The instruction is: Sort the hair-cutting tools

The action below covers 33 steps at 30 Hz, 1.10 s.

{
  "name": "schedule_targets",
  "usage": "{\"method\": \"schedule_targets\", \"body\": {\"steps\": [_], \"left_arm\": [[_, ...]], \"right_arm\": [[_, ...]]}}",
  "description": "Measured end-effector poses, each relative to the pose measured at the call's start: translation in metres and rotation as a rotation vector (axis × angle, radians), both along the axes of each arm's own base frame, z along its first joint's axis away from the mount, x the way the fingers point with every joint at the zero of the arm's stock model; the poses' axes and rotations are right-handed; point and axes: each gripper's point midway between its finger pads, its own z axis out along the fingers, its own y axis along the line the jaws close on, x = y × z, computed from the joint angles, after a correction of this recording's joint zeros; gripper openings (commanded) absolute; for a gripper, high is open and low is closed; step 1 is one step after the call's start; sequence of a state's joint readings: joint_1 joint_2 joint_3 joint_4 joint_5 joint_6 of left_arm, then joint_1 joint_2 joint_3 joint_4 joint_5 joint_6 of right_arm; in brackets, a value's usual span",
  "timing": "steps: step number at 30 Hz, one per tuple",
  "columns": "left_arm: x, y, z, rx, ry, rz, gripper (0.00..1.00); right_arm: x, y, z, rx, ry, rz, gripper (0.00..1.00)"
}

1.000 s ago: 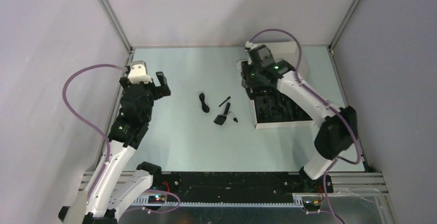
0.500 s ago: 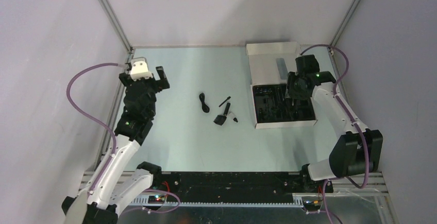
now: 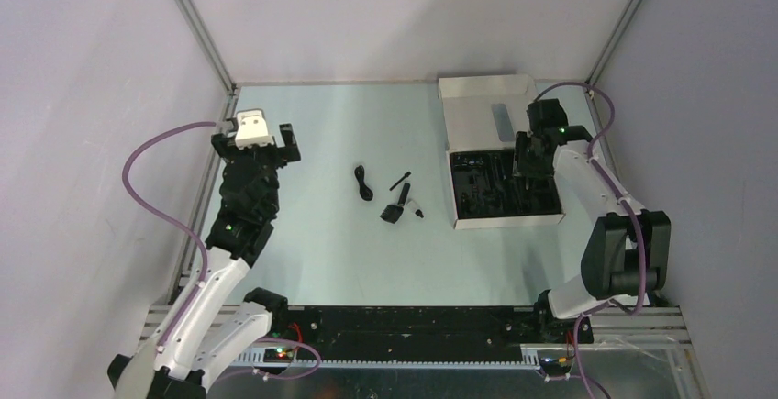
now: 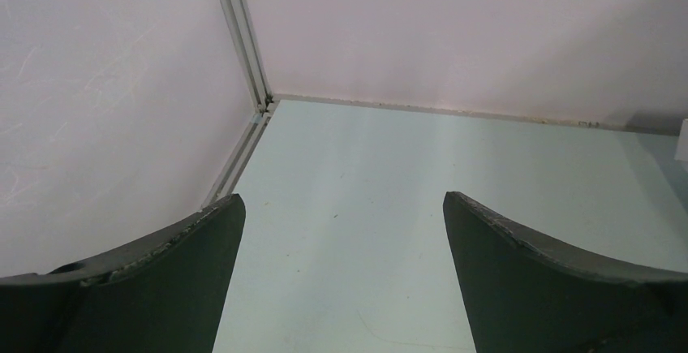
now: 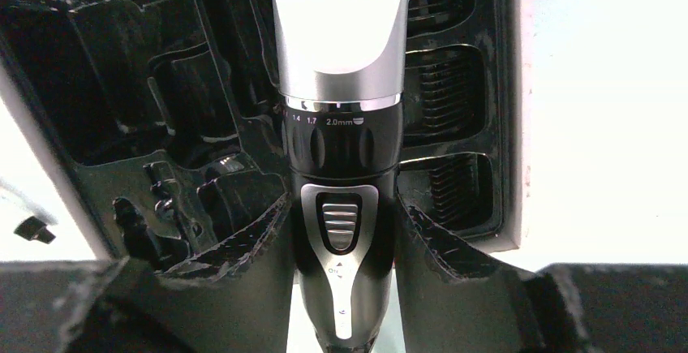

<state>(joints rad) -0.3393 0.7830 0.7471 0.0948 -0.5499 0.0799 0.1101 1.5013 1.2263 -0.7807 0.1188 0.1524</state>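
The black-and-silver hair clipper (image 5: pixel 341 85) is held by its black lower body, my right gripper (image 5: pixel 341 207) shut on it with a finger on each side. It hangs over the black moulded tray (image 5: pixel 97 69) of the white box (image 3: pixel 506 222); in the top view my right gripper (image 3: pixel 535 156) is above the tray's right part. Ribbed black comb attachments (image 5: pixel 442 85) lie in the tray's right-hand pockets. On the table's middle lie a black coiled cord (image 3: pixel 363 182), a thin black stick-brush (image 3: pixel 400 180) and a small black piece (image 3: pixel 394 209). My left gripper (image 3: pixel 253 142) (image 4: pixel 341 207) stands open and holds nothing.
The box's white lid (image 3: pixel 472 110) lies flat behind the tray, near the back wall. Metal frame posts (image 3: pixel 197 27) rise at both back corners. In the left wrist view, bare table runs to the back-left corner post (image 4: pixel 243 36).
My right arm has swung from the box's back-left side to its right side, uncovering the lid, still gripping the clipper. The left arm has shifted only slightly.
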Motion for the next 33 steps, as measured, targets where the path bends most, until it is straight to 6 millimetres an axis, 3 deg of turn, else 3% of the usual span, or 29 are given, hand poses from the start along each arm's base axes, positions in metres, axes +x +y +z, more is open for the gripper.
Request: {"method": "schedule_targets", "body": {"steps": [8, 23, 29, 33], "left_arm": [[-0.006, 0.001, 0.007, 0.009, -0.039, -0.005, 1.0], [-0.009, 0.002, 0.012, 0.007, -0.065, -0.002, 1.0], [-0.009, 0.002, 0.013, 0.006, -0.067, -0.002, 1.0], [-0.009, 0.002, 0.013, 0.006, -0.069, -0.002, 1.0]], "right_arm": [[0.0, 0.0, -0.032, -0.021, 0.069, 0.042, 0.11], [-0.001, 0.003, -0.055, -0.022, 0.093, 0.121, 0.17], [-0.002, 0.004, -0.061, -0.022, 0.103, 0.13, 0.27], [0.001, 0.004, -0.06, -0.022, 0.09, 0.13, 0.4]]}}
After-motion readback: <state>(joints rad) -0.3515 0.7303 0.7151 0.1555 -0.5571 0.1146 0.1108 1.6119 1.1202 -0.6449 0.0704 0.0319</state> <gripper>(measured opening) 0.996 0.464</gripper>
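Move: The hair clipper is already in my right hand. The open box's black tray is where it's going: its middle lies about 4 cm ahead, 4 cm to the left and 10 cm below. The ribbed comb slots sit some 2 cm ahead, 6 cm to the right, and the raised lid about 22 cm ahead, 7 cm left. From my left hand the tray is roughly 57 cm to the right, 6 cm ahead and 30 cm down. I lower the hair clipper with my right hand almost straight down into the box, about 6 cm, quickly at first, then easing to a stop over the tray just left of the comb slots. On the way I turn the wrist some 5-10 degrees counter-clockwise and tip the fingers slightly further down, keeping my grip on the clipper body. ##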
